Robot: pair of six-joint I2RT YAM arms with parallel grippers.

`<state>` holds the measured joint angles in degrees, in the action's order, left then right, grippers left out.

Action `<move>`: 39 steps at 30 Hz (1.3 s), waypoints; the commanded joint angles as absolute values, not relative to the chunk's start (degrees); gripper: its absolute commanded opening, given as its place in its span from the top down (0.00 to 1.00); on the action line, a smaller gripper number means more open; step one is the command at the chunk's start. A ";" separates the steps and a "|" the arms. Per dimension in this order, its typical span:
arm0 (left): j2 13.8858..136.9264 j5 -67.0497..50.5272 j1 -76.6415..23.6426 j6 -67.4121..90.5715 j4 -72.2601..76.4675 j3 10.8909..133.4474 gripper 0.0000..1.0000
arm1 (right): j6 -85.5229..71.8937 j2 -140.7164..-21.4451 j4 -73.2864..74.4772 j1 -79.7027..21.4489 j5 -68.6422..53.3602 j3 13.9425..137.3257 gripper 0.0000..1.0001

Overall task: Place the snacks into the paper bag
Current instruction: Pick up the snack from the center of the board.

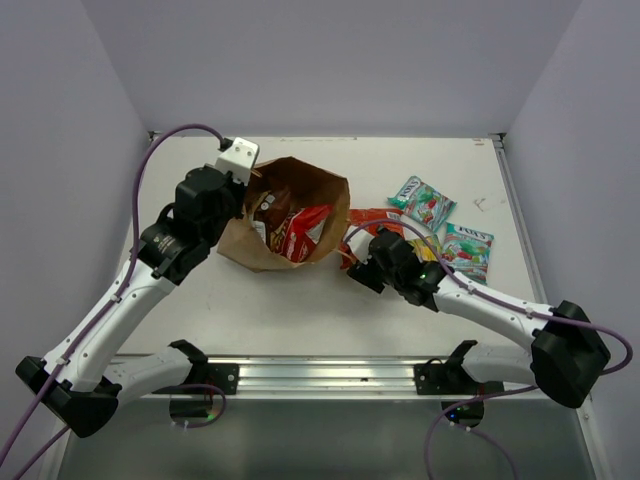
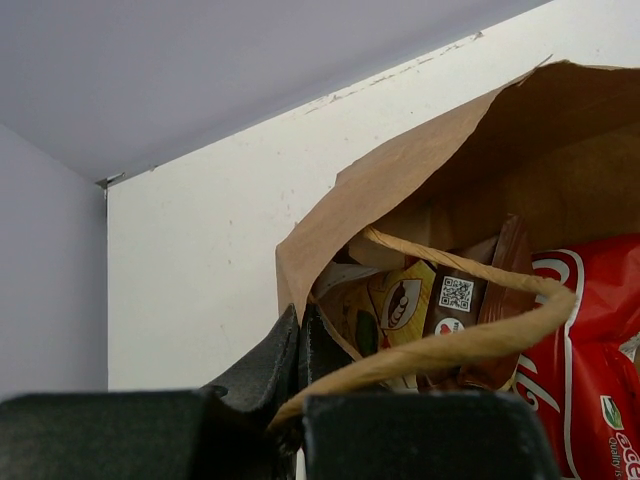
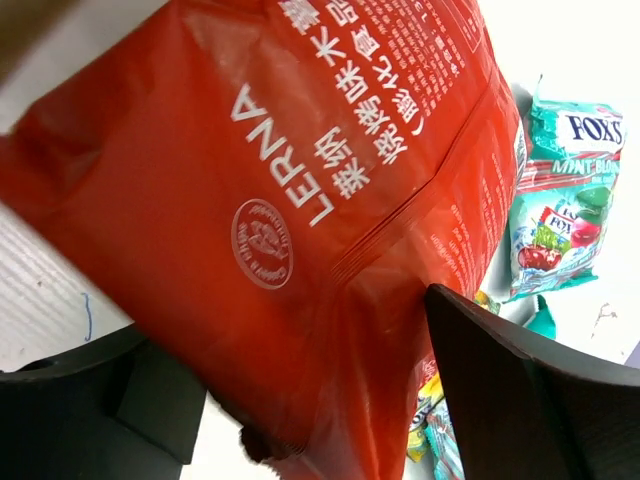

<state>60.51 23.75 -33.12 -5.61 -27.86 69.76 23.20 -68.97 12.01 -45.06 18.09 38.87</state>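
Note:
The brown paper bag (image 1: 262, 250) lies with its mouth open toward me. Inside it are a red-white packet (image 1: 305, 232) (image 2: 590, 340) and a brown chip packet (image 2: 470, 300). My left gripper (image 1: 243, 197) (image 2: 300, 325) is shut on the bag's left rim, and a twisted handle (image 2: 450, 345) loops across in front of it. A red-orange bag (image 1: 372, 222) (image 3: 300, 180) lies just right of the paper bag. My right gripper (image 1: 357, 262) (image 3: 290, 330) is open, with the near end of the red-orange bag between its wide jaws.
Two green candy bags (image 1: 422, 200) (image 1: 468, 250) lie to the right of the red-orange bag; both show in the right wrist view. A yellow-patterned packet (image 3: 425, 430) peeks out beneath the red-orange bag. Walls close the table at the back and sides.

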 commanded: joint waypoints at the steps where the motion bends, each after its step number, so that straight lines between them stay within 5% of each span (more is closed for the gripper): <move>1: 59.50 23.20 -32.61 -6.42 -25.93 71.63 1.00 | 24.35 -70.05 6.94 -43.60 15.82 39.11 0.16; 5: 59.41 23.03 -32.70 -6.33 -25.93 71.63 1.00 | 24.35 -68.65 7.64 -43.33 16.43 39.11 0.36; 9: 59.50 22.94 -32.70 -6.50 -25.93 71.81 1.00 | 24.61 -67.50 9.05 -43.24 17.40 39.55 0.76; 13: 59.50 22.94 -32.61 -6.94 -25.84 71.81 1.00 | 24.43 -65.13 11.16 -43.24 18.37 40.87 1.00; 39: 59.68 23.29 -32.61 -8.61 -25.84 72.69 1.00 | 19.70 -51.76 38.04 -43.16 28.91 69.68 1.00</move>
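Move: The red snack bag lies right at the right hand's open fingers, its middle about 5 cm ahead, 1 cm left and 1 cm below them. The paper bag's middle is some 17 cm to the hand's left, 2 cm ahead and 10 cm higher. The yellow candy bag lies about 9 cm right, level with the hand, and the upper mint bag some 12 cm ahead and 11 cm right, both about 2 cm lower. From the left hand, the red snack bag is about 24 cm right, neither ahead nor back, and 23 cm below. The right hand eases barely a centimetre farther forward as its wide-open fingers close, pinching the near end of the red snack bag between their tips, then lifts it about 18 cm, faster once the grip is shut, drifting some 5 cm to the right and slightly back while the fingertips tilt up roughly 15 degrees. The left hand stays in place with its fingers shut on the paper bag's rim, holding the mouth open. ##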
